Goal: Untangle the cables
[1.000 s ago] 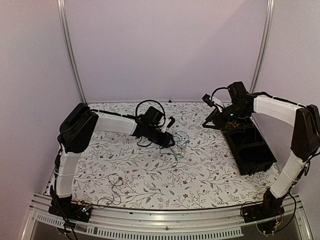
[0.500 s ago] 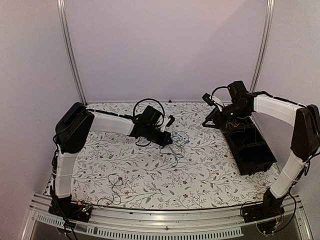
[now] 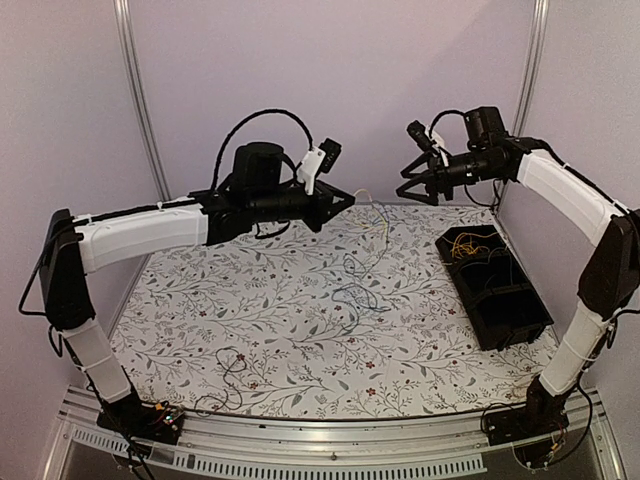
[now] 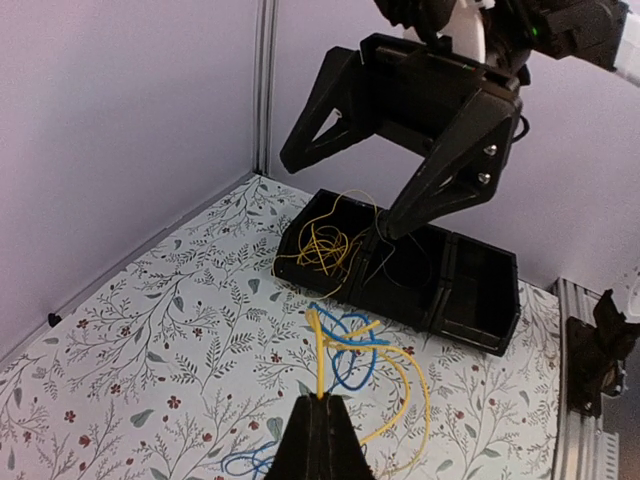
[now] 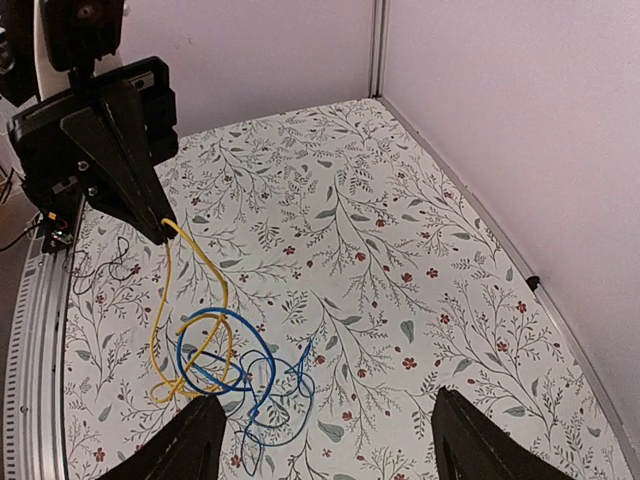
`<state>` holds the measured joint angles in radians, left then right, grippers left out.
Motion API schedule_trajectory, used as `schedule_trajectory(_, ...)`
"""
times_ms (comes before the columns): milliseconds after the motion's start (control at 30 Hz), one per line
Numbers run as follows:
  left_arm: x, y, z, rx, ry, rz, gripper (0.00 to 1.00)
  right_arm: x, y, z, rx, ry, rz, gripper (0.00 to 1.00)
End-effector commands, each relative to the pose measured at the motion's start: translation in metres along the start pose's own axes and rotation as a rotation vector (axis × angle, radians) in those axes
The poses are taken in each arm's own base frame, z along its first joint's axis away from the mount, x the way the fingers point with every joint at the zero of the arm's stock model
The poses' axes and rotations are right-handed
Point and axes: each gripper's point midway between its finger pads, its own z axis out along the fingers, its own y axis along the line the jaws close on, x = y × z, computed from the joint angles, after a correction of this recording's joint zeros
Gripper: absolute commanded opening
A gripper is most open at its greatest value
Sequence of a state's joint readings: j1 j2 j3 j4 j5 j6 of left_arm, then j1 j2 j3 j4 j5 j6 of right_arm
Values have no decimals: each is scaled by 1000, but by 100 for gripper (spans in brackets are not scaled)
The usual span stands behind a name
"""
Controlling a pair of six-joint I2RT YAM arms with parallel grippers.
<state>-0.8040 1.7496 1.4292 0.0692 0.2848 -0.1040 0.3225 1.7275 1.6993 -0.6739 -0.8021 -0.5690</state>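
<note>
The cables (image 3: 357, 292) are a loose tangle of yellow and blue wires, hanging from my left gripper (image 3: 348, 199) down to the table mat. In the left wrist view the left gripper (image 4: 320, 402) is shut on the end of a yellow cable, and the cables (image 4: 362, 345) dangle in loops beyond its tips. My right gripper (image 3: 410, 184) hovers high at the back right, open, a short way right of the left gripper. Seen from the right wrist, the right gripper (image 5: 330, 450) is empty and the cables (image 5: 215, 345) hang near its left finger (image 5: 195, 445).
A black compartment bin (image 3: 507, 305) stands on the right of the floral mat, with thin yellow wires (image 3: 470, 244) in its far compartment. A dark thin wire (image 3: 230, 368) lies near the front left edge. Walls and metal posts close in the back and sides.
My left gripper shut on the yellow cable at the table and rose high toward the back, lifting the tangle. My right gripper lifted away from the bin and opened wider.
</note>
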Motion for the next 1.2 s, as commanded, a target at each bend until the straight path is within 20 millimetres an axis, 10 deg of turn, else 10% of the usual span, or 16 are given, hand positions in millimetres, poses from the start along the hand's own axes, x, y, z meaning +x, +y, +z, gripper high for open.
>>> schedule_trajectory(0,0,-14,3,37,8,60,0,-26,25,8,-106,-52,-50,76)
schedule_trajectory(400,2,-39,2,109,18,96,0,-4,62,58,-255,18,-74,69)
schedule_trajectory(633,14,-26,10,45,35,84,9,-15,61,58,-265,-19,-68,0)
schedule_trajectory(800,25,-28,10,47,-114,29,62,-19,52,59,-198,-36,-31,0)
schedule_trajectory(1167,67,-26,62,61,-390,-35,65,-35,61,60,-293,-100,96,0)
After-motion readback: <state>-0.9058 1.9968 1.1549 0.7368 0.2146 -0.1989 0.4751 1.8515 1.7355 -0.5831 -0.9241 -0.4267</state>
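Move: The left hand already holds the yellow cable up; its stretch at those fingertips lies some 9 cm left of the open right hand, about 1 cm back and 2 cm lower. The hanging blue loop is about 5 cm right of the left hand, 1 cm ahead and 5 cm below. The blue pile lies on the table 3 cm right of the left hand, 2 cm back and 27 cm below; the black box's cable-filled compartment is roughly 25 cm right of the right hand, 13 cm ahead and 28 cm below. The open right hand travels about 8 cm left and some 3 cm back to the yellow cable beside the left fingertips, with a slight rise and dip on the way, and pinches it there while the left hand, still gripping, eases back and a little right to meet it. The left fingers then open wide, letting go of the yellow cable, and the left hand sinks about 11 cm and shifts right beneath the right gripper towards the hanging blue and yellow loops, while the right hand keeps its hold and stays almost in place. ##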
